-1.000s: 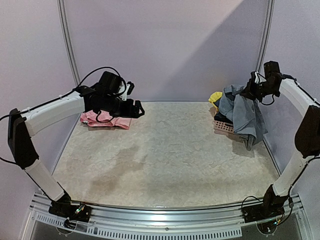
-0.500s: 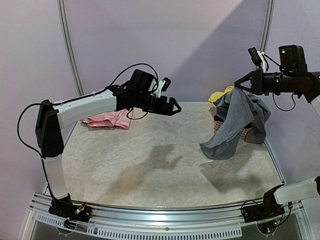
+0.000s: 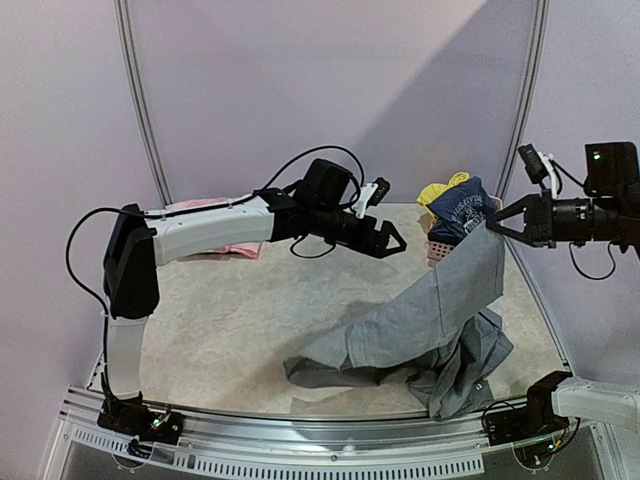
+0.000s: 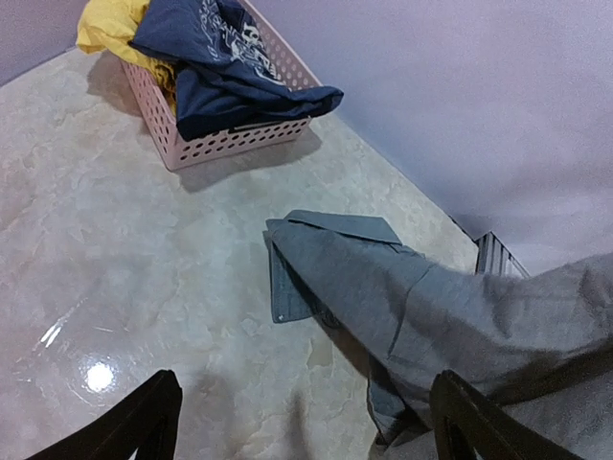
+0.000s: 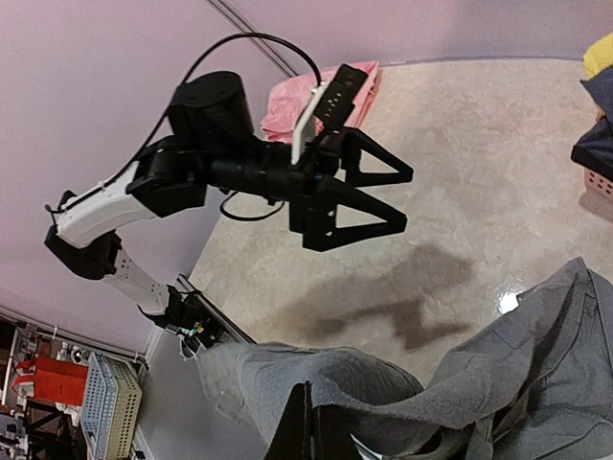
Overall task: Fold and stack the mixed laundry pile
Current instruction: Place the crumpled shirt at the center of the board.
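Observation:
My right gripper [image 3: 493, 226] is shut on an edge of the grey collared shirt [image 3: 420, 325] and holds it up at the right. The shirt slopes down onto the table and bunches near the front edge. In the right wrist view the shut gripper [image 5: 316, 436] pinches the grey shirt [image 5: 450, 393]. My left gripper [image 3: 392, 241] hangs open over the table's middle, left of the raised shirt and apart from it. From the left wrist, the grey shirt [image 4: 431, 307] lies below and ahead of the open gripper [image 4: 306, 431]. The navy top [image 3: 466, 215] and yellow piece [image 3: 440, 191] sit in the basket.
The pink slatted basket [image 3: 440, 252] stands at the back right by the wall. A pink garment [image 3: 238, 248] lies at the back left, partly behind my left arm. The metal rail [image 3: 300, 425] runs along the front edge, with the shirt's lower end close to it.
My right gripper has drawn the grey shirt out of the basket and forward, so its tail now trails onto the table. My left arm has swung from the pink garment toward the middle.

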Robot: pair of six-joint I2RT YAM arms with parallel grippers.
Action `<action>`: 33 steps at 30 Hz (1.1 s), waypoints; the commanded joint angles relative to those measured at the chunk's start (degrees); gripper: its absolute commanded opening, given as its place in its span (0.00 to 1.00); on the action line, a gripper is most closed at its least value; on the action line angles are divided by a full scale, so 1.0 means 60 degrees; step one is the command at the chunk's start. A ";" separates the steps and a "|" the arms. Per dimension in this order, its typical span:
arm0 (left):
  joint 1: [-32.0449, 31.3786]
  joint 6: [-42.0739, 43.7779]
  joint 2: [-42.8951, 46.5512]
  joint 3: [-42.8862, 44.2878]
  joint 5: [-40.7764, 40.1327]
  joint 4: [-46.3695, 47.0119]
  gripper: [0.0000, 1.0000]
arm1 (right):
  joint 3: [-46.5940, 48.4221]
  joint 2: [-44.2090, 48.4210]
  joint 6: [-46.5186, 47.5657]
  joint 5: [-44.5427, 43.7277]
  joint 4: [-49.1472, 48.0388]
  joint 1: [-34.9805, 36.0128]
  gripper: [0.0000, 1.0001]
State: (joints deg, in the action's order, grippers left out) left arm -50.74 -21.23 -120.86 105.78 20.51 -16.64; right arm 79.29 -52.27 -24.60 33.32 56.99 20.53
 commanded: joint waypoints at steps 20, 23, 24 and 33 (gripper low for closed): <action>0.1744 0.0636 0.7472 -0.6551 -0.3387 -0.2142 0.92 | 0.4120 -0.9505 -0.1760 -0.1414 -0.2414 0.3564 0.00; 0.1749 0.0509 0.8028 -0.6855 -0.3804 -0.2334 0.92 | 0.5009 -1.0893 -0.2509 -0.1180 -0.3012 0.3571 0.10; 0.1748 0.0474 0.8104 -0.6855 -0.3831 -0.2424 0.92 | 0.5210 -1.1266 -0.2789 -0.0819 -0.3411 0.3573 0.23; 0.0882 0.0984 0.6274 -0.4885 -0.4280 -0.3586 0.90 | 0.7137 -1.2281 -0.1944 -0.2851 -0.0540 0.3335 0.75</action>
State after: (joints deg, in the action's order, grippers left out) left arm -42.15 -17.78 -76.93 69.76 -2.85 -33.54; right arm 119.79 -128.46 -40.53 26.50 42.46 41.82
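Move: The crumpled shirt already hangs from the right hand's shut fingers; the board's centre lies some 15 cm ahead of that hand, 25 cm to its left and 37 cm below. The shirt's heap rests 6 cm back, 3 cm right and 35 cm down, its other end about 5 cm back and 28 cm left at table height. The basket stands 30 cm ahead, 9 cm right, 32 cm down. From the empty left hand, the board's centre is level with it, 12 cm left, 20 cm below. The shirt's held end is carried by the right hand off to the left, down and forward, roughly 27 cm leftward and 20 cm each of the other two, towards the board's centre. The wrist tips down some 30 degrees, and the fingers open wide near the end, with cloth still against them. The left hand, open and empty, dips, then swings left out of the way. ##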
